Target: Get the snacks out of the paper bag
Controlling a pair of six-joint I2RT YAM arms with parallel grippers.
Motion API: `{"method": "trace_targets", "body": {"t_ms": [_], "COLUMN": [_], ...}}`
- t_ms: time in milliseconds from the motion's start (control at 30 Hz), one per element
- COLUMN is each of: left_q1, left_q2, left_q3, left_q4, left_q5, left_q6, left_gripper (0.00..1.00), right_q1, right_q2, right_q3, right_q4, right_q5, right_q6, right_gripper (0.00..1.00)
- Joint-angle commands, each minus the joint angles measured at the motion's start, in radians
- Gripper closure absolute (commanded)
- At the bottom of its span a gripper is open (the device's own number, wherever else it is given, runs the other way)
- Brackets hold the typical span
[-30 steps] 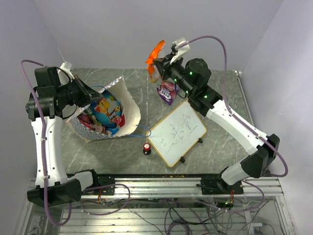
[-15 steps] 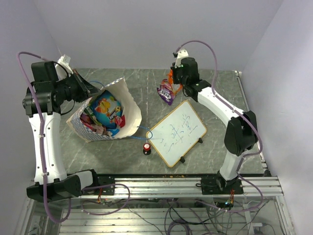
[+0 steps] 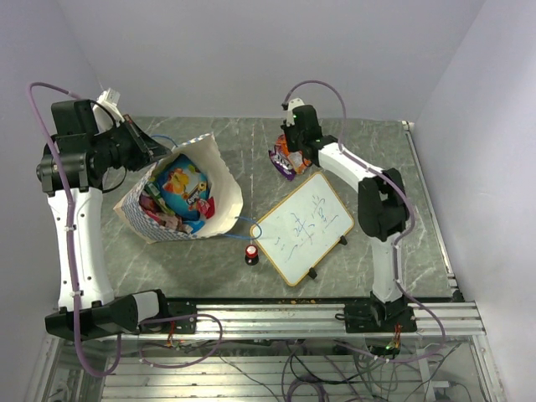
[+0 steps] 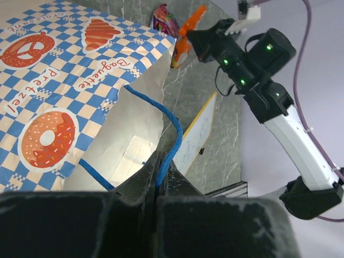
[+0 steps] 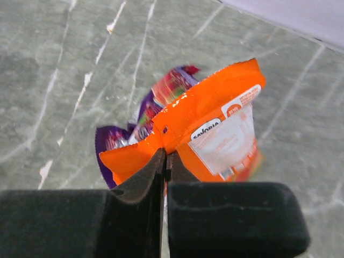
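The paper bag (image 3: 224, 191) lies tilted with its mouth open, and several snacks (image 3: 178, 196) show inside. My left gripper (image 3: 157, 152) is shut on the bag's blue cord handle (image 4: 171, 141) at the rim, beside the checkered side (image 4: 64, 86). My right gripper (image 5: 165, 161) is shut on the top edge of an orange snack packet (image 5: 215, 121). It hangs low over a purple snack packet (image 5: 114, 141) that lies on the table. From above, the right gripper (image 3: 294, 144) sits at the back of the table, over the purple packet (image 3: 280, 162).
A wood-framed whiteboard (image 3: 303, 226) lies right of the bag, near the purple packet. A small red-topped black knob (image 3: 251, 252) stands at its left corner, by the bag's other blue cord (image 3: 243, 224). Walls close in behind and on both sides.
The right arm has come down with the orange packet, from high in the air to just over the purple packet. The left gripper keeps hold of the handle, shifted slightly.
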Motion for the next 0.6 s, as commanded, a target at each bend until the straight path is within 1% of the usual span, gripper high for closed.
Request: {"method": "trace_targets", "body": {"t_ms": [0, 33, 100, 167, 267, 367, 533, 567], "left_q1": [-0.007, -0.007, -0.008, -0.008, -0.009, -0.009, -0.009, -0.009], "left_q2": [-0.019, -0.017, -0.023, -0.040, -0.071, -0.095, -0.125, -0.134], "left_q3": [0.049, 0.050, 0.048, 0.036, -0.003, -0.045, -0.138, -0.158], "left_q4": [-0.016, -0.019, -0.023, -0.024, -0.007, 0.023, 0.096, 0.117], "left_q5": [0.018, 0.019, 0.021, 0.027, 0.047, 0.073, 0.121, 0.130], "left_q6": [0.006, 0.005, 0.002, -0.006, -0.030, -0.052, -0.107, -0.127], "left_gripper": [0.93, 0.93, 0.93, 0.93, 0.93, 0.93, 0.93, 0.93], "right_q1": [0.024, 0.033, 0.038, 0.038, 0.039, 0.040, 0.043, 0.065], "right_q2": [0.120, 0.138, 0.149, 0.141, 0.094, -0.008, -0.192, -0.216], "right_q3": [0.161, 0.197, 0.223, 0.234, 0.210, 0.107, -0.071, -0.095], "right_q4": [-0.001, -0.013, -0.012, -0.026, -0.056, -0.040, 0.010, 0.014], "right_q5": [-0.084, -0.077, -0.058, -0.062, -0.080, -0.102, -0.168, -0.175], "right_q6": [0.035, 0.038, 0.056, 0.068, 0.069, 0.100, 0.166, 0.175], "right_gripper": [0.96, 0.89, 0.66, 0.50, 0.42, 0.37, 0.35, 0.35]}}
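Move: The right hand still holds the orange pack; the purple snack it is taken to lies almost straight below, about 10 cm down. The whiteboard's middle is some 25 cm back and 4 cm right of this hand, the paper bag roughly 30 cm left and 14 cm back. From the left hand, on the bag's blue handle, the purple snack is about 24 cm ahead, 32 cm right and 34 cm lower. Right hand shifts left-forward about 5 cm, releases the orange pack, then withdraws back and up; left eases back. ##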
